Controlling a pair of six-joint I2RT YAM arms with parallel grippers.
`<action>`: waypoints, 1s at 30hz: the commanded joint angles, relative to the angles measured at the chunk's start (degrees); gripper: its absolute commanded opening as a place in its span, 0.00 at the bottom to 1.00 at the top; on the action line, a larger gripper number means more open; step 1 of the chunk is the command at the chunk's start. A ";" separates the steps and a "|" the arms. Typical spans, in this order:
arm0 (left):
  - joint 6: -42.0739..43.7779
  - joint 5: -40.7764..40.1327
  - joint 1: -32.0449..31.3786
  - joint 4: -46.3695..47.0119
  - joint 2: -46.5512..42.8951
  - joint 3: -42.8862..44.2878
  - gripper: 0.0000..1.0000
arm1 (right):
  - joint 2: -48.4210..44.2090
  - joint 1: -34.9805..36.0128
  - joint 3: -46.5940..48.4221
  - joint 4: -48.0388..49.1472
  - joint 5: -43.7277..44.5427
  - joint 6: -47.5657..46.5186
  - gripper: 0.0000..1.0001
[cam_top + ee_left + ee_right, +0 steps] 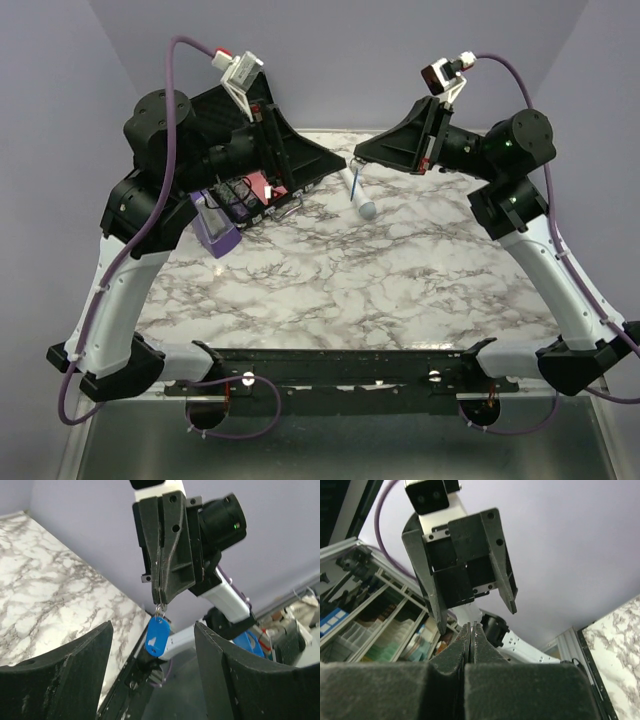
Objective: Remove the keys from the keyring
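Both grippers are raised and meet tip to tip over the back of the table. My right gripper [160,602] points sideways, shut on the small metal ring from which the blue oval keyring [158,635] dangles. In the right wrist view its fingertips [471,627] are pressed together on a thin sliver of metal. My left gripper [152,630] is open wide in front of the keyring, touching nothing, its fingers [75,670] on either side. In the top view the left gripper [335,163] and right gripper [358,155] nearly touch. No keys show clearly.
On the marble table [350,290] a white wand [358,195] with a bluish tip lies below the grippers. A purple metronome [215,228] and a red item [262,187] with some dark pieces sit under the left arm.
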 commanded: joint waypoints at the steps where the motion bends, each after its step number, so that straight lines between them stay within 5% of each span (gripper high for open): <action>1: 3.39 16.07 2.22 -2.97 3.19 3.56 0.73 | 1.02 0.35 2.49 -1.25 -7.20 0.01 0.01; 10: 4.36 19.68 2.39 -2.97 5.30 5.06 0.55 | 0.66 0.35 1.78 -1.43 -7.21 0.80 0.01; 30: 1.73 18.54 2.39 -0.25 7.58 5.93 0.38 | 1.28 0.26 2.57 -1.87 -7.47 0.80 0.01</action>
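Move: My left hand is open and empty. The keyring it goes for is about 3 cm to its right, level ahead and roughly 1 cm lower, with the blue tag hanging from it some 2 cm nearer me and 4 cm below this hand. On the table the white tube lies around 30 cm ahead, 4 cm right and 50 cm below. My right hand already pinches the keyring, which sits about 1 cm back of its hand point and 2 cm below. I bring my left hand right and down onto the keyring, roughly 2 cm each way and easing back a little, while turning it some 15 degrees clockwise so the fingers point almost straight right. I narrow the fingers to about half their gap, pause, then creep in again. My right hand keeps its shut pinch, shifting about 1 cm back and down. ##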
